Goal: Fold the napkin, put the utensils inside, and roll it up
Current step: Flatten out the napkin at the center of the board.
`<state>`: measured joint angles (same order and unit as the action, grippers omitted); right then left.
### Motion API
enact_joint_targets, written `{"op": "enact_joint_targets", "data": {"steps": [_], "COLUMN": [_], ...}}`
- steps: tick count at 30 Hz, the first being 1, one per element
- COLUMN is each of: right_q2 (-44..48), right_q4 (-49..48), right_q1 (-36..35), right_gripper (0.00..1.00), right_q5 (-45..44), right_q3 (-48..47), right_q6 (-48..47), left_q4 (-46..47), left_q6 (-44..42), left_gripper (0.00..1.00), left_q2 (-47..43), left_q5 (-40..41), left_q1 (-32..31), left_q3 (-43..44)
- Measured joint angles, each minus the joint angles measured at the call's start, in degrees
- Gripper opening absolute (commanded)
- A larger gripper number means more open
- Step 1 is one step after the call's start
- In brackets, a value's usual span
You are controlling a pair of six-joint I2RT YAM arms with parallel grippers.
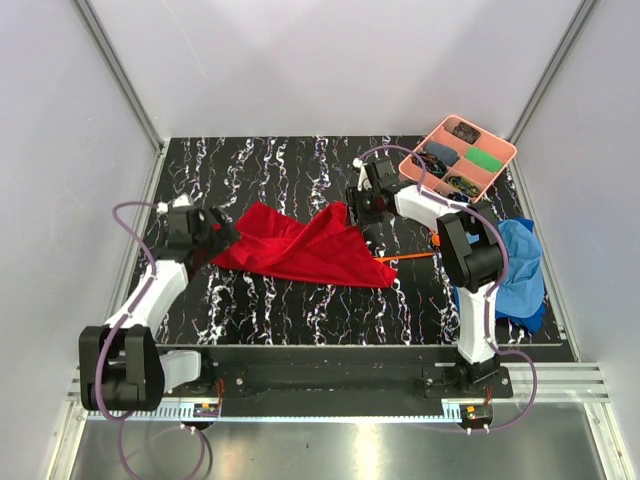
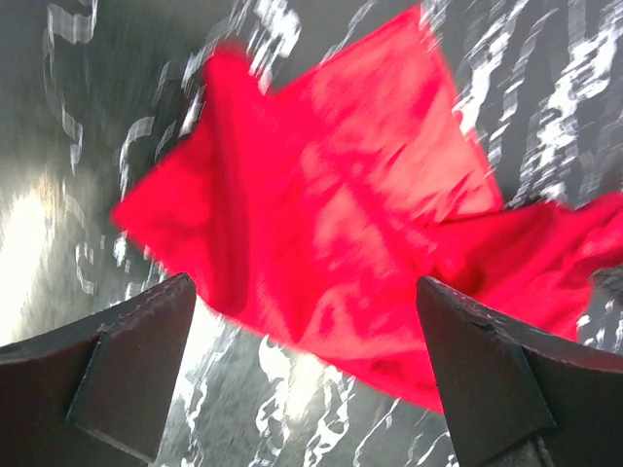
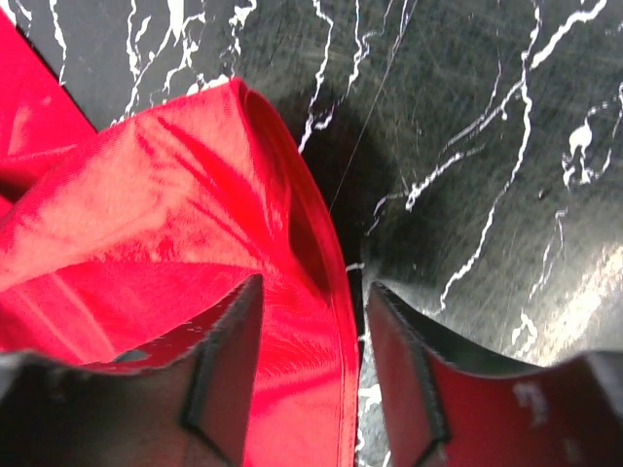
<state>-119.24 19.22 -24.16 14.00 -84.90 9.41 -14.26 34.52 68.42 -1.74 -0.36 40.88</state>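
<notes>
The red napkin (image 1: 305, 248) lies crumpled and partly folded over in the middle of the marble table. My left gripper (image 1: 225, 235) hangs at its left tip with jaws wide open and nothing between them; in the left wrist view the napkin (image 2: 331, 195) spreads ahead of the gripper (image 2: 307, 321). My right gripper (image 1: 355, 208) is at the napkin's raised far right corner. Its jaws (image 3: 313, 287) straddle the hemmed edge of the napkin (image 3: 146, 224), with a gap still showing beside the right finger (image 3: 409, 370). One orange utensil (image 1: 405, 258) lies just right of the napkin.
A pink tray (image 1: 458, 157) with small dark and green items stands at the back right. A blue cloth (image 1: 520, 265) is bunched at the right edge behind the right arm. White walls enclose the table (image 1: 300, 170) on three sides.
</notes>
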Motion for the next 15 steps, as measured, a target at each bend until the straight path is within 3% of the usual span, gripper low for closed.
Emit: {"op": "enact_joint_targets", "data": {"steps": [6,13,15], "right_q2": [-1.6,-1.6,-1.6], "right_q4": [-0.1,-0.5,-0.8], "right_q1": [0.0,0.0,0.0], "right_gripper": [0.44,0.18,0.17], "right_q5": [-0.3,-1.0,-0.9], "right_q3": [-1.3,-1.3,-1.3], "right_q6": [-0.7,-1.9,-2.1], "left_q4": [2.5,5.6,6.7], "left_q6": [4.8,8.8,9.9], "left_gripper": [0.99,0.99,0.99], "left_q2": [-0.7,-4.0,-5.1], "left_q5": [0.2,2.3,2.7], "left_q1": [1.9,4.1,5.2], "left_q3": [-8.8,-12.4,-13.9]}}
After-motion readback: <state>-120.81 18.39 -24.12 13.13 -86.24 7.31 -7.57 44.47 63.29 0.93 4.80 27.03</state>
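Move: From the open left hand, the napkin's left corner lies roughly 2 cm ahead, 4 cm to the left and 8 cm below; the napkin's far peak is about 8 cm ahead and 6 cm to the right. The right hand has the napkin's right fold about 1 cm ahead and 1 cm below, between its parted fingers. From the right hand, the orange utensil lies some 10 cm back and 11 cm right, the pink box 12 cm ahead and 21 cm right. Right fingers close, pinching the napkin's right fold; the open left hand sinks about 5 cm, drawing back and left. ##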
